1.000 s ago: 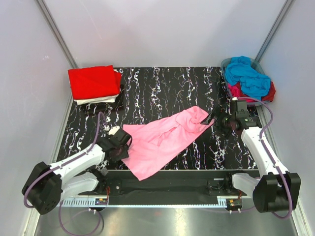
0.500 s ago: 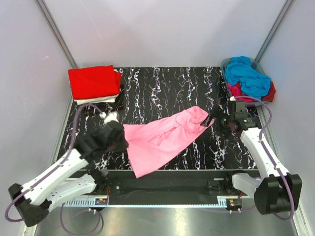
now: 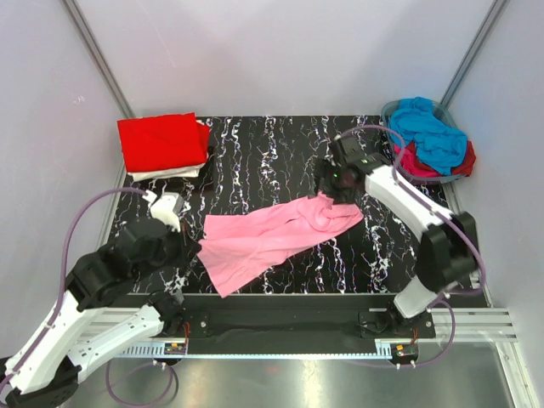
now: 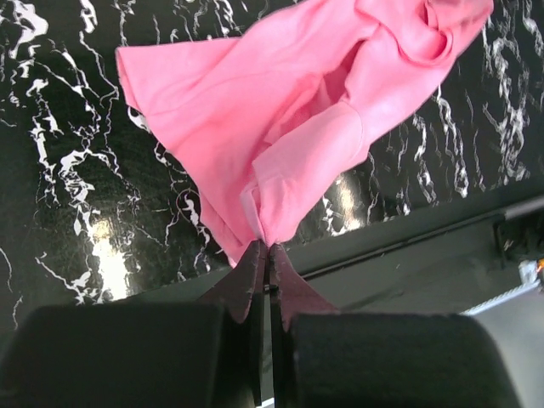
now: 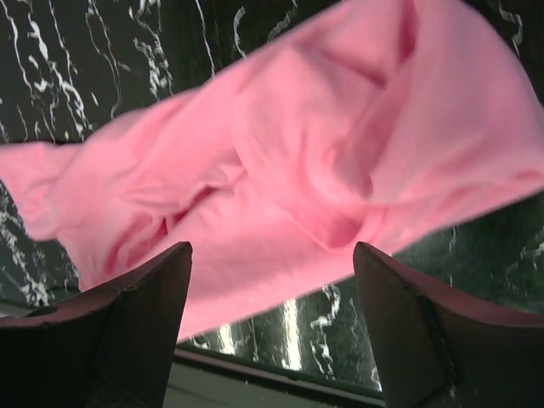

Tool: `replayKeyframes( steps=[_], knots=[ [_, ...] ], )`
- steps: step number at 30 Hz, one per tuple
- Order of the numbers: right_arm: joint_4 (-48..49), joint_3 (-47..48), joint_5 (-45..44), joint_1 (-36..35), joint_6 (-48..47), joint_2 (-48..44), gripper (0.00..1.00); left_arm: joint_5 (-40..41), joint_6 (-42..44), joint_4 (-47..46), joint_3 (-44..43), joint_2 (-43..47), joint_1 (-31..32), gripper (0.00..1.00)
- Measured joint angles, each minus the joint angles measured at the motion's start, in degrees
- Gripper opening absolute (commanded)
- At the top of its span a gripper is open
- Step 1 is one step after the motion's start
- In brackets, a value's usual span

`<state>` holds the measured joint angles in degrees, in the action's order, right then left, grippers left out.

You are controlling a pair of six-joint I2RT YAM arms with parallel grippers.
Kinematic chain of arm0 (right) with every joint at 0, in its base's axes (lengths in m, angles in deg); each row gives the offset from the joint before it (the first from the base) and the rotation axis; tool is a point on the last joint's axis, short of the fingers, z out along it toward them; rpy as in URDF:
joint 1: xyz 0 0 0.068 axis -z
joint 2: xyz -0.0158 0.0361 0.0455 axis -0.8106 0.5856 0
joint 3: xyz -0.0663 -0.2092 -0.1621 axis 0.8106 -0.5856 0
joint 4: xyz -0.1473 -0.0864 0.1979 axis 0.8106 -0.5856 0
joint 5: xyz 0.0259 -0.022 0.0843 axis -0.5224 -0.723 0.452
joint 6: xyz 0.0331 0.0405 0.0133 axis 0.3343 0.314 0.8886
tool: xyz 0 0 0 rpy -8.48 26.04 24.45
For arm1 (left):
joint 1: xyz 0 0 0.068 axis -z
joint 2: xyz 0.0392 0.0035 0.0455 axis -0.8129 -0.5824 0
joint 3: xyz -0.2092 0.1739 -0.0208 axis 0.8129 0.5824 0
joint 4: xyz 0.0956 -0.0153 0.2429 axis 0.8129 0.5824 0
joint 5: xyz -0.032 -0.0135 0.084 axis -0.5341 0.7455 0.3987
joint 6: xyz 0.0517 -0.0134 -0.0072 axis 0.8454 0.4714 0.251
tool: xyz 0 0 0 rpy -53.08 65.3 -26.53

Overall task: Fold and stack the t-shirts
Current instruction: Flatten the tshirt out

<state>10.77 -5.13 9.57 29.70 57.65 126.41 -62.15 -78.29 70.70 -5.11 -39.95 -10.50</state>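
Note:
A light pink t-shirt (image 3: 272,238) lies rumpled and stretched across the middle of the black marbled table. My left gripper (image 3: 194,246) is shut on its left edge; the left wrist view shows the fingertips (image 4: 265,248) pinching a fold of the pink cloth (image 4: 289,110). My right gripper (image 3: 333,189) hovers over the shirt's right end, open and empty; in the right wrist view (image 5: 272,251) the pink cloth (image 5: 280,161) lies below the spread fingers. A folded red t-shirt (image 3: 161,140) lies on a folded white one (image 3: 167,173) at the far left.
A grey-rimmed basket (image 3: 389,110) at the far right corner holds a bright blue tee (image 3: 429,127) and magenta and red cloth (image 3: 416,158). The table's front edge (image 3: 289,297) runs just below the shirt. Walls close in on both sides.
My left gripper has pulled the shirt's left edge left and up, and that arm has swung back. My right gripper has left the shirt's right end and moved farther and left, open.

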Motion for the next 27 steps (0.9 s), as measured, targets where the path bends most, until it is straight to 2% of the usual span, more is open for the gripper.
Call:
replayKeyframes(
  steps=[4,7,11,18,27],
  knots=[
    [-1.2,11.8,-2.7,-2.1,-2.6,12.5,0.81,-2.8,3.1,-1.3,6.0,4.7,0.0,0.00],
    [-2.8,17.3,-4.9,-4.0,-4.5,20.1,0.77,-3.9,4.0,-1.1,8.6,4.9,0.0,0.01],
    [-5.9,22.9,-7.8,-6.5,-6.1,27.3,0.66,-4.8,4.7,-1.6,9.0,4.9,0.0,0.01],
    [-8.8,27.2,-11.6,-9.2,-7.1,32.5,0.53,-5.4,5.4,-1.9,9.0,4.9,0.0,0.02],
    [-10.0,28.3,-13.9,-10.7,-7.4,36.3,0.47,-5.8,5.6,-1.9,9.1,4.9,0.0,0.02]
  ],
)
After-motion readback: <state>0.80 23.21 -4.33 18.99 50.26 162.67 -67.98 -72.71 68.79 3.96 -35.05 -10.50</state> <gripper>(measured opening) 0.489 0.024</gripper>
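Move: The fold on the pink shirt's back that my open right hand goes for lies about 5 cm ahead of it, 6 cm left and 12 cm below; the shirt's bunched right end is some 4 cm ahead, 3 cm right and 12 cm below. The laundry basket stands farther off, roughly 26 cm ahead and 24 cm right. From my left hand, holding the shirt's near-left part aloft, that fold is about 20 cm ahead, 19 cm right and 22 cm below. I swing my right hand forward and left over the shirt, then sink it some 10 cm onto the fold, rolling about 25 degrees so the fingers lose their leftward lean, and narrow them to about half open around the cloth. Meanwhile my left hand keeps its pinch, sinks about 4 cm and eases slightly back, then holds still. ##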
